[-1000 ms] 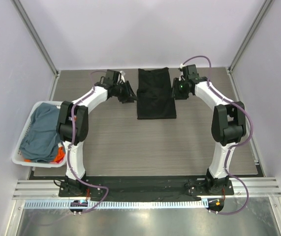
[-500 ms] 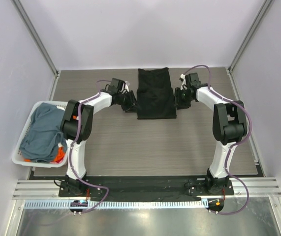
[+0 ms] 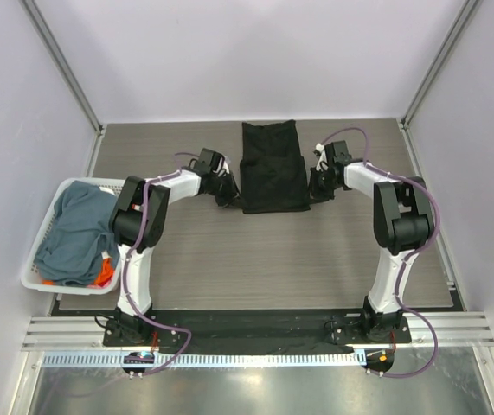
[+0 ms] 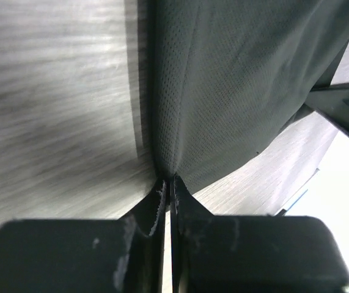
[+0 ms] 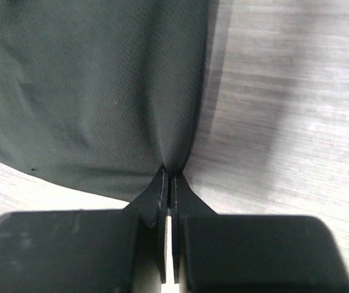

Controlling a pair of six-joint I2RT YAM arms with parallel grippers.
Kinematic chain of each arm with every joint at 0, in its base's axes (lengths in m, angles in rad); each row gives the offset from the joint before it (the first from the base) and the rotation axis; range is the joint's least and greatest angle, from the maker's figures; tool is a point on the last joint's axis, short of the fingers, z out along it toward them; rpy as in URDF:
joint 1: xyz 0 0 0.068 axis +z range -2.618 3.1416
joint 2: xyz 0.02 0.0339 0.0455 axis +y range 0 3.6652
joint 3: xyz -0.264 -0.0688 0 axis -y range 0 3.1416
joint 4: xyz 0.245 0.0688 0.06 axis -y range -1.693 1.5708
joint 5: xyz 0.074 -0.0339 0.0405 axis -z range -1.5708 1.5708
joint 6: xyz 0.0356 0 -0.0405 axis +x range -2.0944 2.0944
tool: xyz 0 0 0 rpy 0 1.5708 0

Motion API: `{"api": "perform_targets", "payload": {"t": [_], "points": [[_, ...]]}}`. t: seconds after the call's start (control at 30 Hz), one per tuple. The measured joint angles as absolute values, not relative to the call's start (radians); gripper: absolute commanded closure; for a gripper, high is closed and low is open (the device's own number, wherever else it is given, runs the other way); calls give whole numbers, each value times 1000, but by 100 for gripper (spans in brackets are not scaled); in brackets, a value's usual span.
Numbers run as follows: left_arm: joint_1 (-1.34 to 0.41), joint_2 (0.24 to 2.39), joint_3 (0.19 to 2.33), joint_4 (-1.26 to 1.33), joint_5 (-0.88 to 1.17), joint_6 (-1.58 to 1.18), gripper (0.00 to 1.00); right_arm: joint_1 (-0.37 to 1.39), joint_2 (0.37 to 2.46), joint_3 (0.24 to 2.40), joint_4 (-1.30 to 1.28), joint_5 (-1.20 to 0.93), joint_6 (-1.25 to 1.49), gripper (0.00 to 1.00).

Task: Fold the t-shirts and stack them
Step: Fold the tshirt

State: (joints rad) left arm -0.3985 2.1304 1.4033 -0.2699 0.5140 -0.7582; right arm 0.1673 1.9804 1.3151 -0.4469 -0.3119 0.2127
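Observation:
A black t-shirt (image 3: 272, 169) lies folded into a broad, rough rectangle at the back middle of the table. My left gripper (image 3: 232, 196) is shut on its left edge near the front corner; the left wrist view shows the black cloth (image 4: 223, 91) pinched at the fingertips (image 4: 168, 182). At the opposite front corner, my right gripper (image 3: 313, 192) is shut on the right edge, with the cloth (image 5: 101, 85) drawn into the closed fingertips (image 5: 168, 172). A slate blue-grey t-shirt (image 3: 73, 229) and an orange one (image 3: 104, 275) lie heaped in the basket.
The white lattice-sided basket (image 3: 41, 238) stands at the table's left edge beside the left arm. Purple cables loop along both arms. Metal frame posts rise at the back corners, and pale walls close in the table on three sides.
Both grippers moved toward me along the black t-shirt's side edges, dropped to its front corners, and closed on the cloth.

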Motion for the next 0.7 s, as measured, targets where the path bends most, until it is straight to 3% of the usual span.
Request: {"api": "perform_targets", "payload": {"t": [0.27, 0.33, 0.43, 0.5, 0.7], "points": [[-418, 1983, 1213, -279, 452, -788, 100, 189, 1765, 1027, -400, -274, 307, 99], [-433, 1929, 1146, -289, 433, -793, 93, 207, 1695, 944, -395, -262, 333, 98], [-463, 1834, 1039, -313, 402, -803, 78, 234, 1583, 826, -394, -244, 372, 87], [-478, 1765, 980, -348, 372, -808, 73, 242, 1514, 764, -403, -220, 397, 73], [-490, 1674, 1005, -442, 313, -805, 70, 242, 1410, 738, -474, -129, 447, 67]]}}
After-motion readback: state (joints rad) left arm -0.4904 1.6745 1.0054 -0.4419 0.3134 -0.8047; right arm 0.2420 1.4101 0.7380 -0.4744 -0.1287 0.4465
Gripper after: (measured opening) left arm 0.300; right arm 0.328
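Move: At the near corners of the folded black t-shirt both hands are low over the table, fingers already shut on the cloth: the left hand on its left corner, the right hand on its right corner. The t-shirt's middle lies about 14 cm ahead and 11 cm to the right of the left hand, and about 13 cm ahead and 12 cm to the left of the right hand, roughly 1 cm lower. Clear table lies some 14 cm straight back of each hand. Dragging the t-shirt's near corners back towards the base, both hands skim level over the table, the right about 15 cm and the left about 13 cm, the left also veering outward some 5 cm. Late in the pull the fingers open about a third; the left hand comes clear of the hem and rises 2 to 3 cm, its fingers steeper, while the right turns slightly clockwise and lifts barely 1 cm over its corner. ##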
